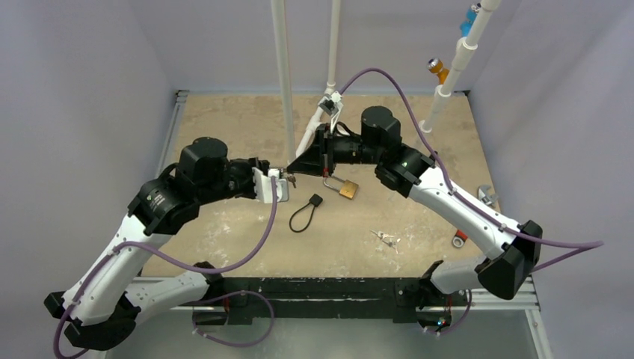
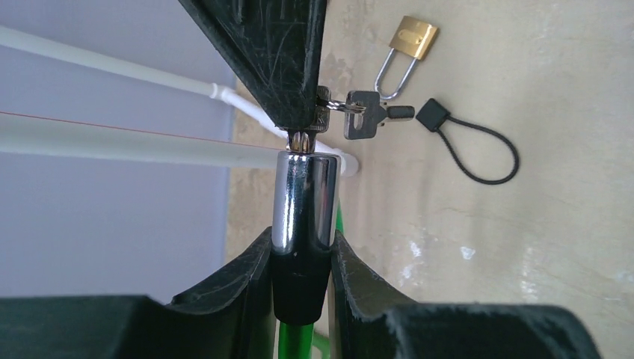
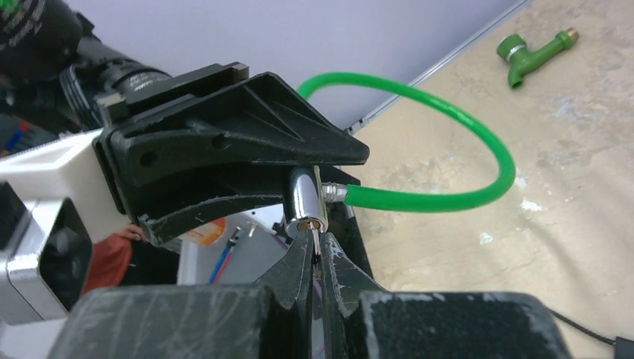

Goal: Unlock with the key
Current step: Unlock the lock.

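My left gripper point(image 2: 301, 247) is shut on a chrome cylinder lock point(image 2: 303, 198) with a black collar and a green cable point(image 3: 448, 198). In the top view the two grippers meet above the table's middle, the left gripper point(image 1: 280, 184) and the right gripper point(image 1: 293, 170) tip to tip. My right gripper point(image 3: 315, 250) is shut on the key point(image 3: 317, 241), whose blade is at the brass keyway in the lock's end face point(image 3: 306, 223). A second key point(image 2: 366, 116) hangs from the same ring beside the right gripper's fingertips point(image 2: 295, 112).
A brass padlock point(image 1: 348, 189) and a black cord loop point(image 1: 303, 213) lie on the table under the grippers. Small metal bits point(image 1: 387, 239) and a red-tipped item point(image 1: 460, 241) lie to the right. White pipes point(image 1: 284, 75) stand behind. A green tap fitting point(image 3: 534, 52) lies on the table.
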Available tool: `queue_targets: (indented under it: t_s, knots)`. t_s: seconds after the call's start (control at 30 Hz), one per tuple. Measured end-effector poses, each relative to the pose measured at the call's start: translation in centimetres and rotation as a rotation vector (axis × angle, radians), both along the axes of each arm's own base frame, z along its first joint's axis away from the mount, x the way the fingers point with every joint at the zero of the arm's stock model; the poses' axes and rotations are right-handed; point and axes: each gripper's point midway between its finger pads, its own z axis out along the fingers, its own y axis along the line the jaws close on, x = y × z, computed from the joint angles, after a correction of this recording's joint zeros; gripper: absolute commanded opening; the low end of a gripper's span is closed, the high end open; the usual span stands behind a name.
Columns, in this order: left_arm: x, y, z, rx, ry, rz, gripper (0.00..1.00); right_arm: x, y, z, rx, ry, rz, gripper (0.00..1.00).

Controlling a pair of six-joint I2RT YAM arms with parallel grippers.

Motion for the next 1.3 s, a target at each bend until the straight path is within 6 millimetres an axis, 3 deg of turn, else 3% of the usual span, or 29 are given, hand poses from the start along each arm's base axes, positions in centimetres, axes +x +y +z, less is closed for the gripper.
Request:
queue_targets:
  t_s: [0.5, 0.73, 0.8, 0.9, 1.13, 1.2, 1.3]
  knots:
    - [2.9, -0.5, 2.0, 0.088, -0.288, 0.043, 0.0, 1.6, -0.8, 1.0, 0.089, 0.148, -0.036, 0.0]
    - [3.4, -0.4, 1.4, 0.138, -0.345, 0.045, 0.0, 2.0, -0.7, 0.1, 0.145, 0.277, 0.014, 0.0]
    - [3.4, -0.2, 1.4, 0.145, -0.35, 0.051, 0.0, 2.1, -0.5, 0.0, 0.149, 0.301, 0.031, 0.1]
    - [3.3, -0.3, 1.6, 0.135, -0.355, 0.047, 0.0, 2.0, -0.5, 0.2, 0.154, 0.319, 0.035, 0.34]
    - [2.4, -1.6, 3.3, 0.038, -0.348, 0.009, 0.0, 2.0, -1.4, 0.8, 0.114, 0.28, 0.006, 0.73]
    - [1.9, -2.1, 4.1, 0.0, -0.345, -0.015, 0.0, 2.0, -2.3, 1.4, 0.113, 0.253, -0.015, 0.82]
    - [1.2, -2.7, 4.8, -0.044, -0.336, -0.044, 0.0, 2.3, -4.2, 3.2, 0.13, 0.188, -0.056, 0.87]
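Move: About 7 cm to the left hand's right and 3 cm above it, level fore and aft, is the key, already in the lock that this hand holds. The right fingers are shut on the key; the lock's middle is roughly 4 cm to their left and 2 cm lower. From the right hand, the padlock lies some 14 cm ahead and 13 cm right, the black loop about 4 cm ahead and 2 cm right, both roughly 35 cm down. Twisting against each other about the left-right axis, the hands work key against lock while easing forward 2 to 3 cm: the right rolls its top forward nearly 20 degrees, the left tips its fingers up about 20. The right fingers then open wide, let go of the key and back off about 3.5 cm right and 3 cm up; the left, still gripping the lock, rises some 3 cm and drifts right and back. ##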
